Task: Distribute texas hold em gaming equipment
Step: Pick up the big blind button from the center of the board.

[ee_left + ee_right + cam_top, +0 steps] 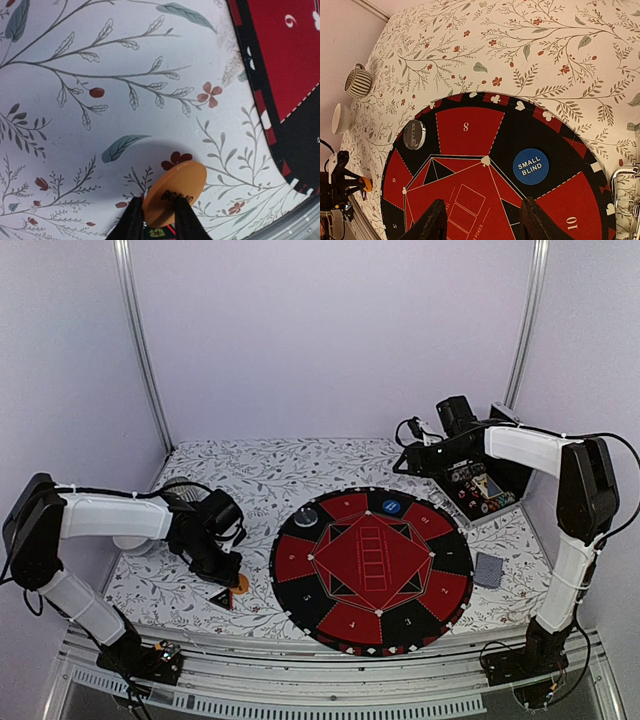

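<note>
An orange disc printed BIG BLIND stands tilted between the fingers of my left gripper, which is closing on it just over the flowered cloth, left of the mat. From above, the left gripper and orange disc sit beside a black-red triangle. A blue SMALL BLIND disc and a dark dealer disc lie on the mat. Grey-blue cards lie right of the mat. My right gripper hangs open and empty high over the mat.
The large round red-and-black mat fills the table's middle. An open case with chips stands at the back right under the right arm. A striped cup and a white bowl stand at the left edge.
</note>
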Controlling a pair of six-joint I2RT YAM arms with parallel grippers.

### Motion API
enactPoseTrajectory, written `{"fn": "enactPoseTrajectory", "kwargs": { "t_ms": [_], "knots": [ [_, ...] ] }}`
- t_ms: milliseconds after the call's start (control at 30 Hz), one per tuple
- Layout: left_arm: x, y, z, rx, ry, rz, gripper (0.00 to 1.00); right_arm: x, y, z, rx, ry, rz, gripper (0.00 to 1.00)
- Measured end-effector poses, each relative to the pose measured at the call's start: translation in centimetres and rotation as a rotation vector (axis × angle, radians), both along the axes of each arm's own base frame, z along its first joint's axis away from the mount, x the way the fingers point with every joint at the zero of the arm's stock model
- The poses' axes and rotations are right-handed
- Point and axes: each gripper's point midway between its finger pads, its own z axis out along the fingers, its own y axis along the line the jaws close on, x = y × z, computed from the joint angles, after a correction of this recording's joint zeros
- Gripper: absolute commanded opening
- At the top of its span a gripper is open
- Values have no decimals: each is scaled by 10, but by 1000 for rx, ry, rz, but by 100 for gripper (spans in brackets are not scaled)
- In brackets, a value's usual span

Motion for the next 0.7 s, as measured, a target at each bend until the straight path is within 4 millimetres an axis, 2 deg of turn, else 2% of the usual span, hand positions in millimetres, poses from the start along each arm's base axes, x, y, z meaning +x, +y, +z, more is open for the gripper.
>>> {"fn": "enactPoseTrajectory", "kwargs": {
  "t_ms": [133, 267, 333, 500, 600, 700],
  "knots": [
    [4, -5, 5, -23, -14, -2, 0, -1, 0, 0, -2, 1, 3, 51],
    [8, -9, 10, -46, -31, -5, 0, -1, 0, -1, -2, 5, 4, 51],
    [16, -21, 25, -105, -79, -12, 0, -1, 0, -1, -1, 5, 4, 51],
    [14, -18, 22, -103, -76, -10, 0, -4, 2, 0, 12, 16, 18, 51],
    [13, -19, 26, -113, -84, -12, 0, -9, 8, 1, 31, 21, 48, 51],
    [15, -23, 40, -147, -124, -20, 0, -20, 20, 2, 49, 12, 107, 51]
  ]
}}
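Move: Right at the left fingertips, the orange big blind button already stands tilted, its middle about 1 cm ahead and 1 cm to the right, at tip height. The all-in triangle lies some 3 cm back and 3 cm left, 1 cm lower; the board's middle is roughly 28 cm to the right and 4 cm ahead. From the right hand, the button is about 34 cm left, 23 cm back and 13 cm lower. Closing from a small gap onto the big blind button, the left fingers pinch it by its edge while the hand rises about 4 cm, drifting some 2 cm right towards the board and a little forward, fingertips swinging out right and forward by about 10 degrees. The half-open right hand starts late, going back and left towards the button and turning slightly counter-clockwise. ##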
